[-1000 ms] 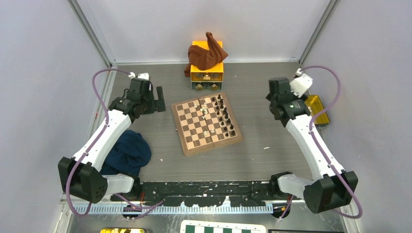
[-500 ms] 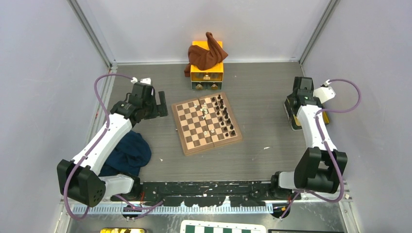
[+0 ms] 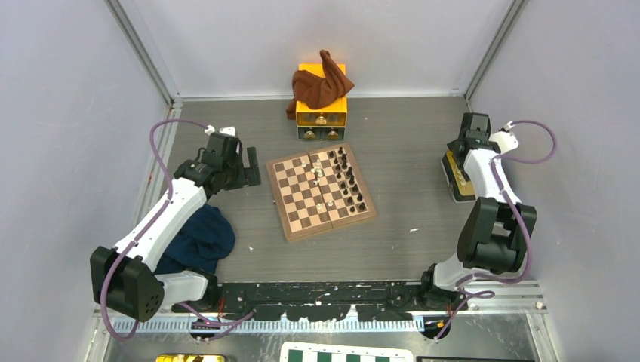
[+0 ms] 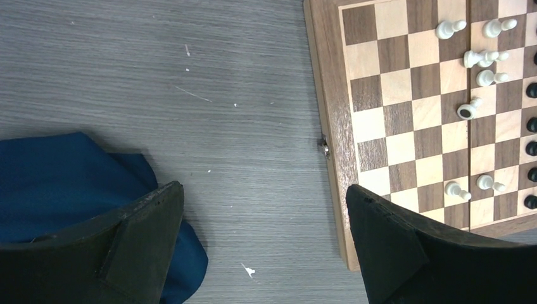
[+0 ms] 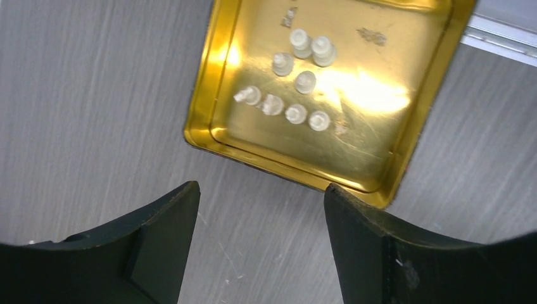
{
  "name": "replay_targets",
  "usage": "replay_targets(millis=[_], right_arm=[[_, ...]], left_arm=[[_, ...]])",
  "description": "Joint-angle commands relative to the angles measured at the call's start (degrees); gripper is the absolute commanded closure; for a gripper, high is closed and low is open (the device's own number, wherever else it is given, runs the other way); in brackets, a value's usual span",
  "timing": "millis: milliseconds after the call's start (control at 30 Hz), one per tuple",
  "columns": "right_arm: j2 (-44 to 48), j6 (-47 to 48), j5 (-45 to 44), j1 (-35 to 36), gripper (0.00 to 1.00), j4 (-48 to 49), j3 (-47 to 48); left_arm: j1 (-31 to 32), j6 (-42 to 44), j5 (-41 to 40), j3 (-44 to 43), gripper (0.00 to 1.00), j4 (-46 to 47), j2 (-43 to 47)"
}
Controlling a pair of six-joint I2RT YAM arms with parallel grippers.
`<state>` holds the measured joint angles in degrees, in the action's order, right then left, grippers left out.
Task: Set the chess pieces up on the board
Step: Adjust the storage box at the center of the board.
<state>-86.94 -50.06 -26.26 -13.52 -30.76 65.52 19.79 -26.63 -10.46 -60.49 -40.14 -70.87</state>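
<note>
The wooden board (image 3: 278, 197) lies at mid-table, with dark chess pieces (image 3: 351, 181) along its right side and a few white ones (image 3: 317, 172) near the middle. My left gripper (image 3: 249, 162) hovers open just left of the board. In the left wrist view the gripper (image 4: 263, 202) straddles bare table beside the board's edge (image 4: 326, 95), where white pieces (image 4: 481, 58) stand and one (image 4: 468, 111) lies tipped. My right gripper (image 3: 459, 160) hangs open over a yellow tray (image 3: 455, 185). The right wrist view shows the gripper (image 5: 261, 190) empty at the tray's rim (image 5: 202, 114), with several white pieces (image 5: 304, 81) inside.
An orange drawer box (image 3: 322, 113) draped with a brown cloth (image 3: 321, 83) stands behind the board. A blue cloth (image 3: 198, 235) lies under the left arm, also near my left finger (image 4: 57, 183). A green-and-white checkered board (image 3: 347, 353) sits beyond the near rail.
The right arm has swung out to the right and folded back, bringing its gripper over the yellow tray. The left gripper has edged slightly toward the board.
</note>
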Motion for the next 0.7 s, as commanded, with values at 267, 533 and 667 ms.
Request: replay_targets(millis=[267, 533, 667], right_arm=[[-11.6, 0.4, 7.2, -0.7, 0.24, 2.6, 12.9], [-17.1, 0.3, 8.4, -0.7, 0.26, 3.8, 15.5], [-19.9, 0.4, 8.8, -0.7, 0.27, 4.3, 17.1]], left_arm=[[0.2, -1.3, -0.4, 1.6, 0.00, 3.3, -0.4], [0.2, -0.9, -1.6, 0.4, 0.00, 3.5, -2.9], [0.2, -0.9, -1.9, 0.3, 0.00, 3.5, -4.0]])
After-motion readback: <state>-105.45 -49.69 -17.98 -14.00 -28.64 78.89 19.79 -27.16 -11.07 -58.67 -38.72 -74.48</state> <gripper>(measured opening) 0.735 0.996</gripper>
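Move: The gold storage box with spare white pieces in it has its middle about 7 cm to the right of the right hand, 1 cm back and some 10 cm below. The white pieces inside stand roughly 5 cm to the right of the right hand, level fore and aft and 10 cm below. The chessboard lies about 40 cm to its left, 7 cm back and 11 cm below. From the left hand, the box is some 65 cm to the right, 5 cm ahead and 12 cm down. The storage box's far-left corner is what the right hand draws near: it runs level and forward along the box's left side for about 5 cm, then eases on while sinking 4 cm, fingers still well open and turning only slightly. The left hand, open and empty, sinks nearly 3 cm beside the chessboard. ##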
